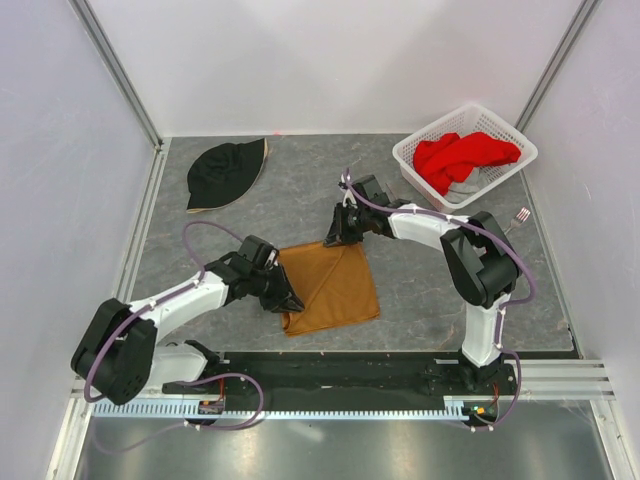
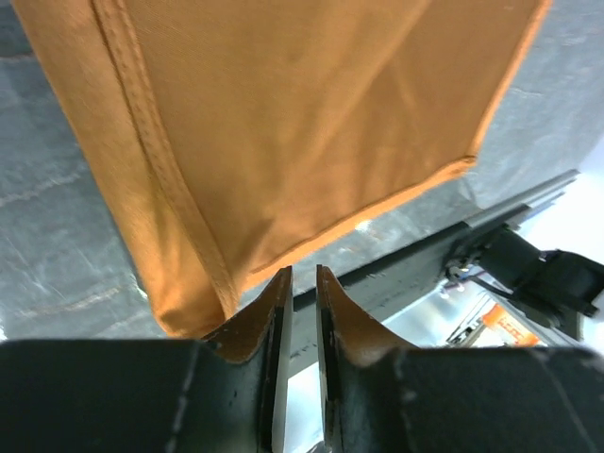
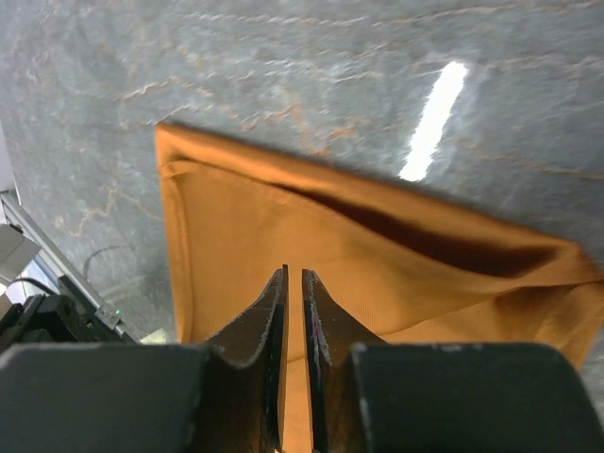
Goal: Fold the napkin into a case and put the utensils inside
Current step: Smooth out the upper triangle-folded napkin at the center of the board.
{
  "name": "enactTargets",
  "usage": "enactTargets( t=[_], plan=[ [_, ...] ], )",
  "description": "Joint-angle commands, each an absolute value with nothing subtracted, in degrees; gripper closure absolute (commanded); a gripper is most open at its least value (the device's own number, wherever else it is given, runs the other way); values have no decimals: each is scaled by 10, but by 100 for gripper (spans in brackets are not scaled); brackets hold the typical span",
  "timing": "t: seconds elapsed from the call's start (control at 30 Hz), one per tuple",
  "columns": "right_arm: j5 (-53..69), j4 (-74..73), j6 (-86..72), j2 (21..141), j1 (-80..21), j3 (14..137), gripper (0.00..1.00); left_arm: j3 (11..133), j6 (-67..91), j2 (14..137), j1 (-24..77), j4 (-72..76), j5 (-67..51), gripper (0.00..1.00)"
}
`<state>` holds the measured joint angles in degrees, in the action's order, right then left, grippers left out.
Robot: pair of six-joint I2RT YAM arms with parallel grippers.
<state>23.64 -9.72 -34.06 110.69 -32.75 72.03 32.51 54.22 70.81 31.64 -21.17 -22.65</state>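
Note:
The orange-brown napkin (image 1: 335,285) (image 2: 302,123) (image 3: 377,274) lies mid-table, roughly square, with a layer folded over and a dark open fold along its far side in the right wrist view. No case is in view. My left gripper (image 1: 292,302) (image 2: 303,271) sits at the napkin's near-left corner. Its jaws are a slim gap apart with nothing between them, and the cloth's corner lies beside the left finger. My right gripper (image 1: 333,238) (image 3: 293,271) hovers over the far corner, also barely open and empty. A silver fork (image 1: 521,216) lies at the far right.
A black hat (image 1: 225,172) lies at the back left. A white basket (image 1: 508,135) holding a red cloth (image 1: 462,155) stands at the back right. White walls close in the grey table (image 1: 440,290); a black rail (image 1: 340,372) runs along the near edge.

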Motion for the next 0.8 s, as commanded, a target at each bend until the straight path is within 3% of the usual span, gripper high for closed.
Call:
enactTargets(
  t=[0.0,0.3,0.77],
  plan=[
    [243,-60,-327,1125,-305,715,84,328,498,733,317,-199,-203,78],
    [218,-57,-297,1124,-277,690,85,342,448,768,308,-233,-128,80],
    [210,-77,-288,1068,-279,690,84,348,476,680,303,-268,-169,75]
  ],
)
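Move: The napkin's far-right corner lies about 8 cm right of the right hand and 3 cm farther out, some 3 cm lower; the far-left corner is about 11 cm to that hand's left and 1 cm back. The near-left corner is roughly 4 cm back and 3 cm left of the left hand, about 4 cm below, and the near-right corner some 19 cm right of the left hand and 1 cm back. The napkin's far edge is followed towards the far-right corner by the right hand's nearly shut fingertips, which travel about 5 cm right and a little forward while sinking 3 cm onto the loose upper hem. Over the near-left part, the left hand sinks about 4 cm while shifting 3 cm left to the side hem, rolling some 10 degrees, then lifts again by over 2 cm. ##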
